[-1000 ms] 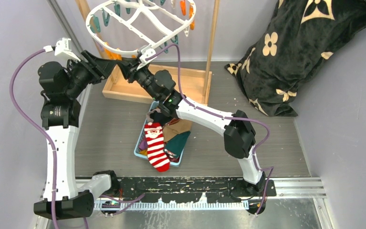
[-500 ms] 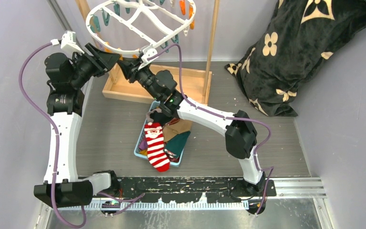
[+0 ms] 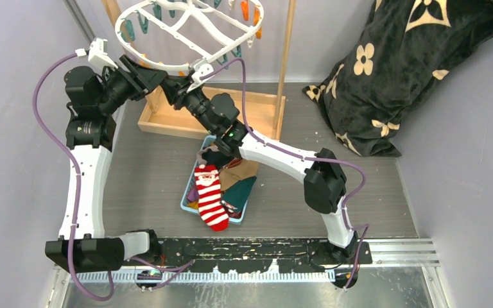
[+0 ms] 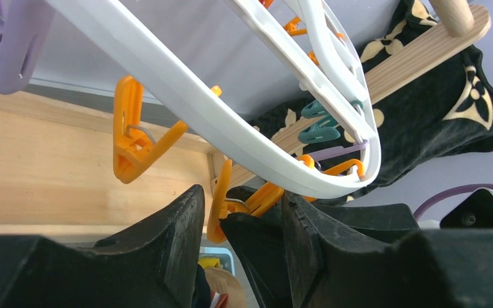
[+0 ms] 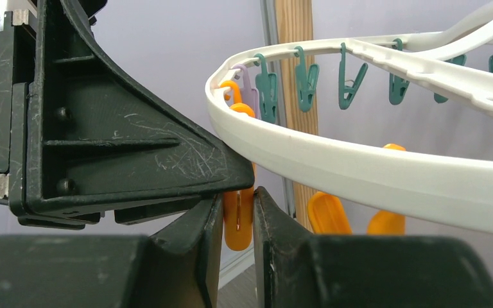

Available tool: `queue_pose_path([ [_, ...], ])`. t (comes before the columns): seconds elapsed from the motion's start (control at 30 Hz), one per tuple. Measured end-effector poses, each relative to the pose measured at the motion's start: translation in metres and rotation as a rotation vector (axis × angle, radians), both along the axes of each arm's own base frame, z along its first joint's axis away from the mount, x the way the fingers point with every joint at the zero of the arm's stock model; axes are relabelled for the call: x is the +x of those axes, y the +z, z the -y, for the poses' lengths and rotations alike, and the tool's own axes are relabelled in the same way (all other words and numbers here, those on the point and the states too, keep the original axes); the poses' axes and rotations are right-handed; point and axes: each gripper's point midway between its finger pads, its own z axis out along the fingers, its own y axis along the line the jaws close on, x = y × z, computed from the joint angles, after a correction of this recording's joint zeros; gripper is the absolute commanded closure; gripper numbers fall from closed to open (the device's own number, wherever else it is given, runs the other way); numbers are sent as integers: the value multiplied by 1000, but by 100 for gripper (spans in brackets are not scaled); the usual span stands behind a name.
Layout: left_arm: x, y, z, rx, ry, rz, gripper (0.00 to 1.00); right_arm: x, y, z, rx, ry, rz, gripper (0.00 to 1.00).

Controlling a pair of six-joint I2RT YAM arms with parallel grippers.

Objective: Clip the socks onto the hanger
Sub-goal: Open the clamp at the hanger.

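Observation:
The white oval hanger (image 3: 167, 25) hangs at the back, with orange and teal clips round its rim (image 5: 372, 173). Just under the near rim, my right gripper (image 5: 238, 200) is shut on a dangling orange clip (image 5: 238, 224). My left gripper (image 4: 242, 194) is open, its fingers (image 4: 167, 250) standing on either side of that clip (image 4: 221, 205) and the right gripper's tip. From above, the left gripper (image 3: 159, 76) and right gripper (image 3: 170, 87) meet tip to tip. The socks (image 3: 234, 179) lie in a light blue basket (image 3: 186, 204), and a red-white striped sock (image 3: 210, 197) hangs over its front edge.
A wooden stand (image 3: 287, 51) with a tray-like base (image 3: 167, 122) holds the hanger. A black flower-patterned blanket (image 3: 391, 70) is heaped at the back right. Grey walls close in on both sides. A second orange clip (image 4: 131, 138) hangs left of the held one.
My left arm has moved slightly to the right, bringing its gripper in against the right gripper under the hanger's rim. The right gripper has held its grip on the orange clip.

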Motion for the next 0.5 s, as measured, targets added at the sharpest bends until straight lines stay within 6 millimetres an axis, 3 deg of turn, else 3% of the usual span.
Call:
queue_pose_path([
  [0.33,4,5,2,10,-11,26,74,2,3,1,-3,-4,-2,89],
  [0.5,9,3,-1,30,6,33,89,4,-1,1,-16,-5,-11,63],
])
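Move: The orange clamp stands between the left hand's half-open fingertips, about 1 cm ahead and 1 cm right, level in height. The hanger's white rim runs some 3 cm above it. The next orange clamp is roughly 3 cm ahead and 5 cm left of the left hand, another about 5 cm right and 1 cm ahead. For the right hand the clamp is already right at its fingertips. Left fingers close on the orange clamp's arms, easing about 1 cm forward, right fingers still gripping it. ##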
